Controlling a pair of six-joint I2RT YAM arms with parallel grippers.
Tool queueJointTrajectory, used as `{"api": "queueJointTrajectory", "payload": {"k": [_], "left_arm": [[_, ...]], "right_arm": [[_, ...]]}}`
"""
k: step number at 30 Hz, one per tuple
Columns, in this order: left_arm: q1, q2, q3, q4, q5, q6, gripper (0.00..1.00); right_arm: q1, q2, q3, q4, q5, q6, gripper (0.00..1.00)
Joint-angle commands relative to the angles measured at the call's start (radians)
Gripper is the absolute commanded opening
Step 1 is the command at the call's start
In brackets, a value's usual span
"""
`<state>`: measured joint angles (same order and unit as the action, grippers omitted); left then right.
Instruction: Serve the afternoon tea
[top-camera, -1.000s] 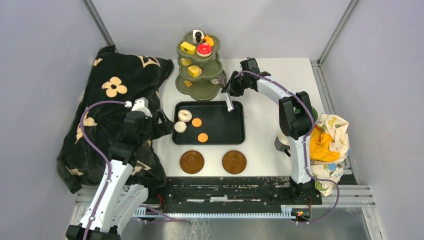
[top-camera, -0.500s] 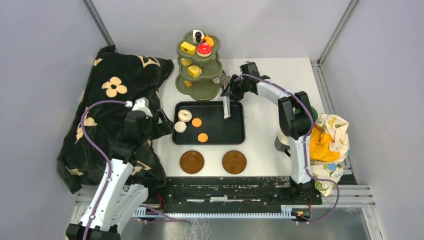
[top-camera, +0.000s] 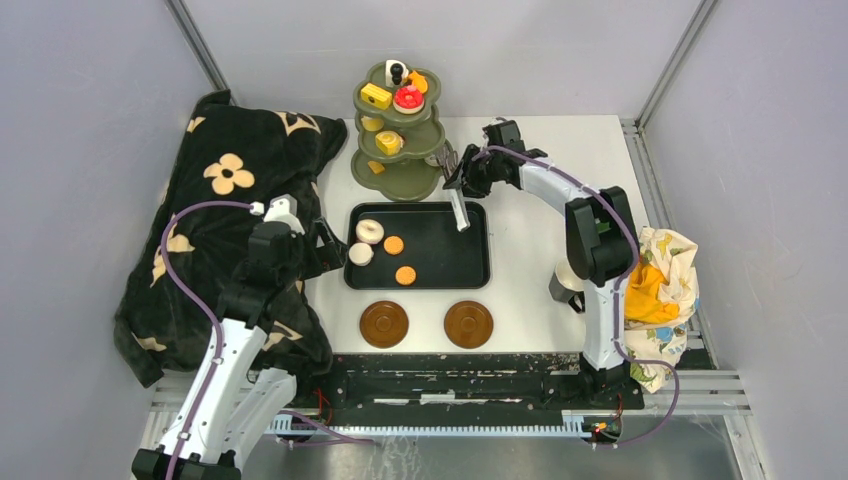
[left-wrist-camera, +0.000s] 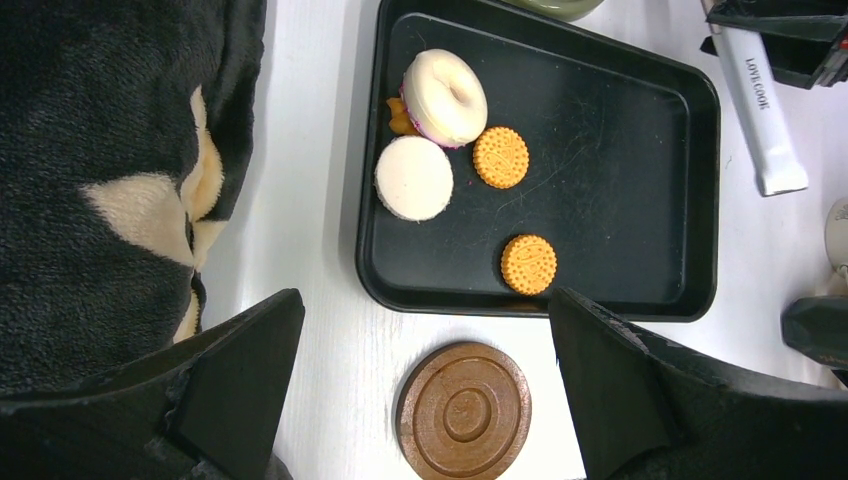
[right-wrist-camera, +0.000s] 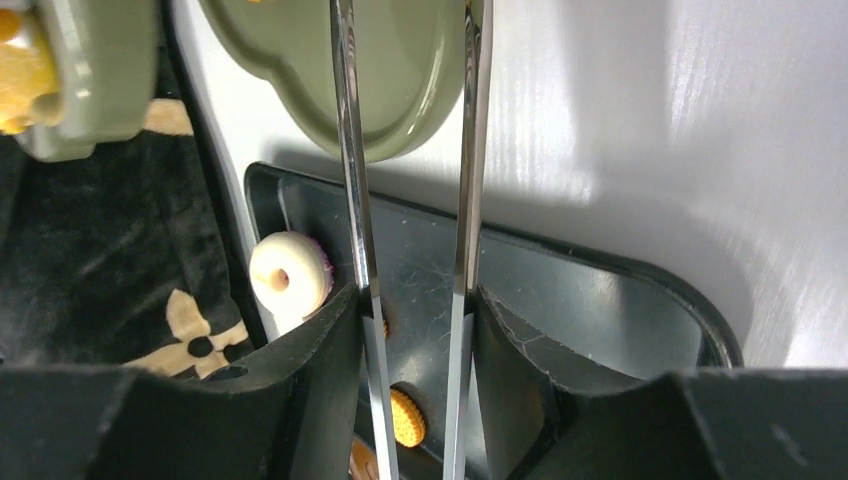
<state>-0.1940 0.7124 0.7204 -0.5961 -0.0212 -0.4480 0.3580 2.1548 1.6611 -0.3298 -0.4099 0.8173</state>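
The olive-green three-tier stand (top-camera: 395, 182) at the table's back carries yellow and red cakes (top-camera: 408, 99) on its tiers. A white donut (top-camera: 369, 230), a white round cake (top-camera: 360, 253) and two orange cookies (top-camera: 405, 274) lie in the black tray (top-camera: 450, 265). Two brown saucers (top-camera: 384, 324) sit in front of the tray. My right gripper (top-camera: 468, 176) is shut on the metal tongs (right-wrist-camera: 350, 200), whose tips reach over the stand's bottom tier (right-wrist-camera: 400, 80). My left gripper (left-wrist-camera: 425, 350) hangs open at the tray's left edge, holding nothing.
A black blanket with cream flowers (top-camera: 230, 230) covers the table's left side. A yellow patterned cloth (top-camera: 655, 280) lies at the right edge. A pale rounded object (top-camera: 568, 274) sits half hidden behind the right arm.
The right gripper and tongs have shifted slightly beside the stand's bottom tier, and the tongs' arms have spread a little. The left arm has not moved.
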Motion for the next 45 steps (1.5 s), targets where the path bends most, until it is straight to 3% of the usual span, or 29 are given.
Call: {"api": "queueJointTrajectory", "payload": {"k": [1,12,19,27,41,45], "left_arm": [[-0.003,-0.009,0.014,0.032,0.003,-0.020,0.99],[-0.003,-0.018,0.017,0.030,0.002,-0.024,0.99],[-0.002,-0.009,0.018,0.034,-0.001,-0.026,0.99],[-0.002,0.026,0.026,0.034,-0.047,-0.052,0.99],[-0.001,0.013,0.053,-0.035,-0.223,-0.147,0.99],[-0.001,0.004,0.061,-0.026,-0.202,-0.138,0.99]], "right_arm": [[-0.001,-0.126,-0.027,0.041,-0.008,-0.025,0.47],[0.002,-0.396,-0.349,-0.004,-0.016,-0.163,0.47],[0.075,-0.605,-0.508,-0.147,0.003,-0.320,0.47],[0.286,-0.595,-0.379,-0.406,0.187,-0.513,0.46],[0.468,-0.451,-0.199,-0.400,0.279,-0.498,0.46],[0.507,-0.387,-0.095,-0.415,0.326,-0.502,0.47]]}}
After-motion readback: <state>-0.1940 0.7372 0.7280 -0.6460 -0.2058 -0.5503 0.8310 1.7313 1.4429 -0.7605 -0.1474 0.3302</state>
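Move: Some 9 cm back and 12 cm left of the right hand, which holds the tongs, lies the far cookie in the tray, about 8 cm lower. The near cookie is 16 cm back and 10 cm left, the donut 7 cm back and 17 cm left, the cream round 11 cm back and 18 cm left. From the left hand the far cookie is about 15 cm ahead, 9 cm right and 17 cm below. Lifting the still-held, open tongs clear of the lower tier, the right hand rises about 4 cm in all and sweeps some 23 cm back across the tray, veering slightly right, then 9 cm left. It turns roughly 40 degrees counter-clockwise and rolls left side down, bringing the tong heads high beside the far cookie. Late on, the open left hand edges 3 cm left, away from the tray. ##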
